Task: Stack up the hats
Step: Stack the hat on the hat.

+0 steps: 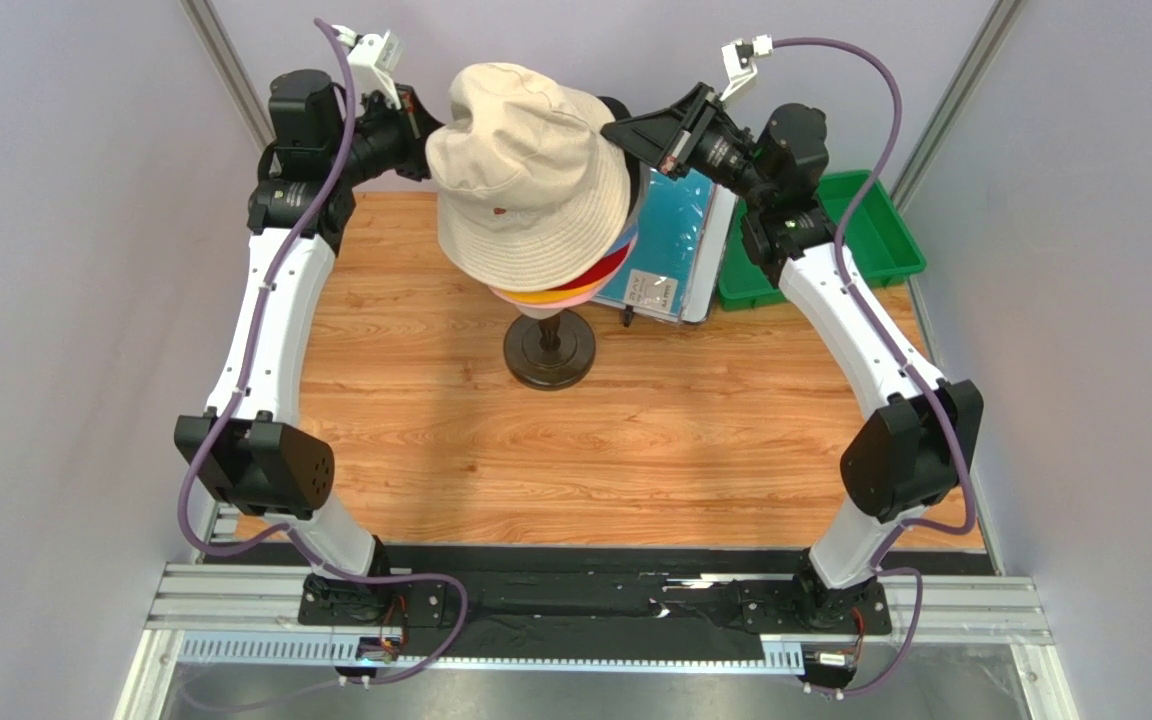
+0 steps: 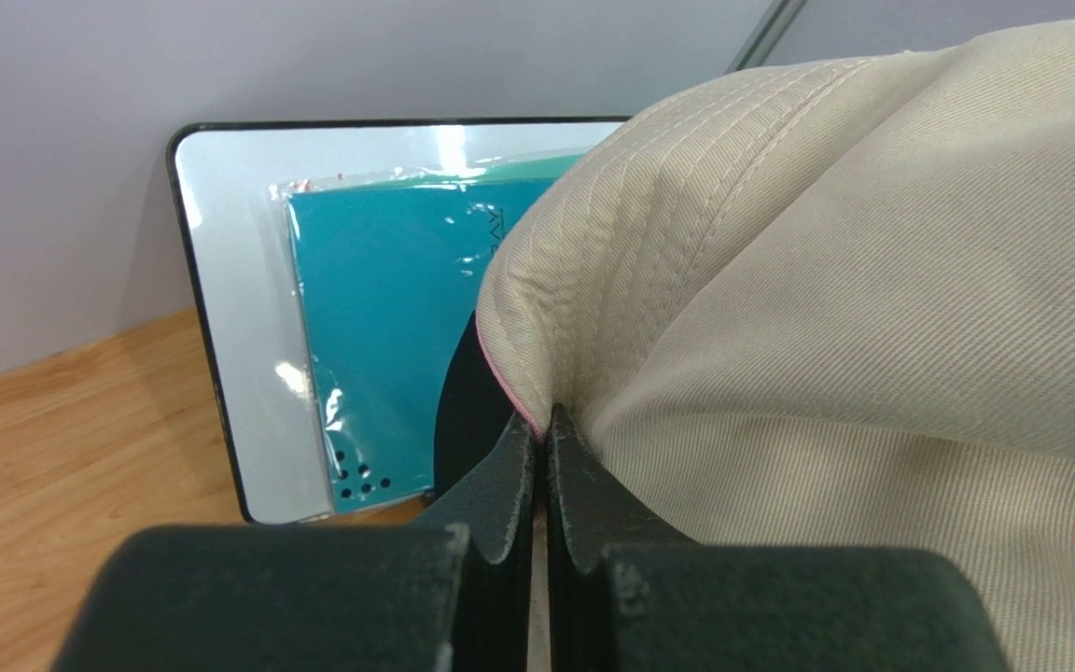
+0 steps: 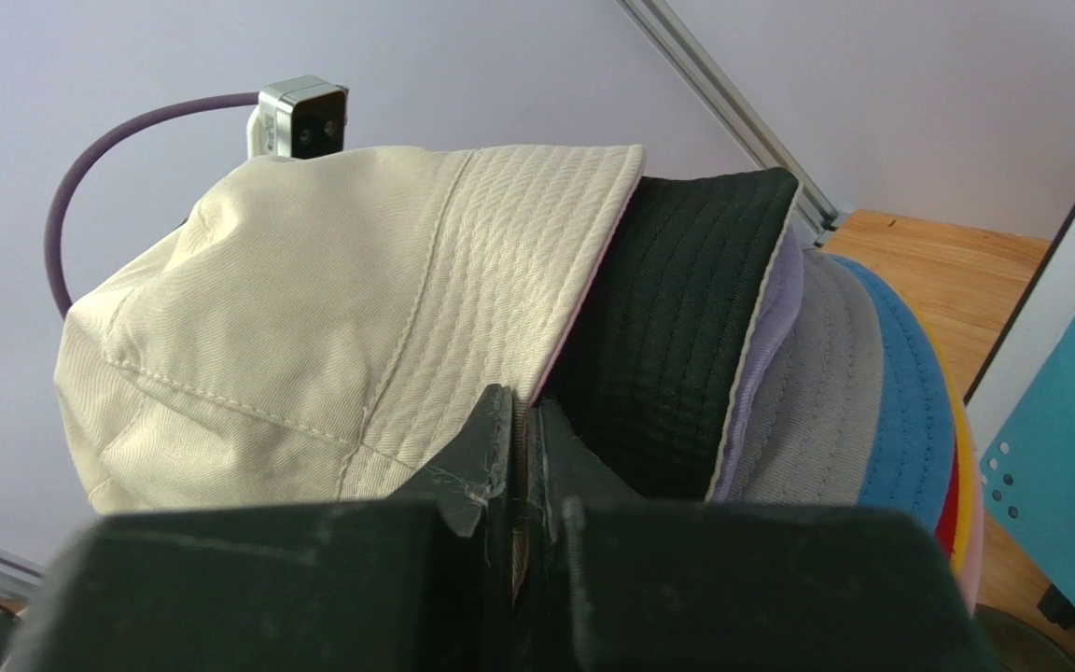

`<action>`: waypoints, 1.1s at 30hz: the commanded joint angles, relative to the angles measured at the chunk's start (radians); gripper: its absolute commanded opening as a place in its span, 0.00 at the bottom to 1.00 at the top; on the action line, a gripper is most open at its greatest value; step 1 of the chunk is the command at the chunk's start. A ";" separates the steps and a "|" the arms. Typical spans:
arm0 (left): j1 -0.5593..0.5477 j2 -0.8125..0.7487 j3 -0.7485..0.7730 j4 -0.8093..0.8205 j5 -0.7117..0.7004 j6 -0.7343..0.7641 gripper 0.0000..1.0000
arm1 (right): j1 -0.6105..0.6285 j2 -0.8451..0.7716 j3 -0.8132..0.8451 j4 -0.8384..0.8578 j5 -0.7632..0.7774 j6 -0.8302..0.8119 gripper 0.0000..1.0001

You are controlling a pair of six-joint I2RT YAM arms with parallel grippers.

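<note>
A beige hat [image 1: 530, 165] tops a stack of hats on a stand at the back of the table. In the top view, red, yellow and pink brims [image 1: 585, 288] peek out beneath it. My left gripper [image 1: 425, 132] is shut on the beige hat's [image 2: 852, 280] brim at its left side, the fabric pinched at the fingertips [image 2: 546, 423]. My right gripper [image 3: 526, 409] is shut on the beige hat's [image 3: 319, 308] right brim edge. Under that brim lie a black hat [image 3: 669, 322], a lavender hat [image 3: 810, 392] and a blue hat [image 3: 918, 420].
The stand's dark round base [image 1: 549, 351] sits on the wooden table. A teal sheet in a white frame [image 1: 683, 225] leans behind the stack, also the teal sheet [image 2: 361, 322] in the left wrist view. A green bin [image 1: 856, 225] stands at the back right. Walls close in on both sides.
</note>
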 commanded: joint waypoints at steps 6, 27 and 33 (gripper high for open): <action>-0.017 -0.016 -0.012 -0.008 0.014 -0.045 0.00 | -0.003 -0.053 -0.120 -0.334 0.117 -0.201 0.00; -0.017 0.083 -0.018 -0.013 0.014 -0.056 0.04 | 0.020 -0.002 -0.142 -0.467 0.262 -0.328 0.00; -0.017 0.020 -0.066 0.011 -0.002 -0.069 0.44 | 0.034 -0.034 -0.166 -0.420 0.220 -0.290 0.00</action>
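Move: The hat stack on the head stand, black hat uppermost, has its middle about 12 cm to the right of my left hand, 2 cm back and some 8 cm below. From my right hand the stack lies roughly 5 cm left, 3 cm back and 9 cm down. The middle of the beige hat I hold is about 8 cm left of the right hand, 4 cm back and 2 cm below; the leaning board is 12 cm ahead of that hand, 2 cm right and 30 cm down. Still pinching the beige brim at both sides, I draw its right side down and to the right by about 2 cm each, easing forward too, while my right hand swings clockwise some 15 degrees with its tips dipping. My left hand first eases slightly back and up, then carries its side forward about 3 cm and a little down, finally parting its fingers around the brim. ##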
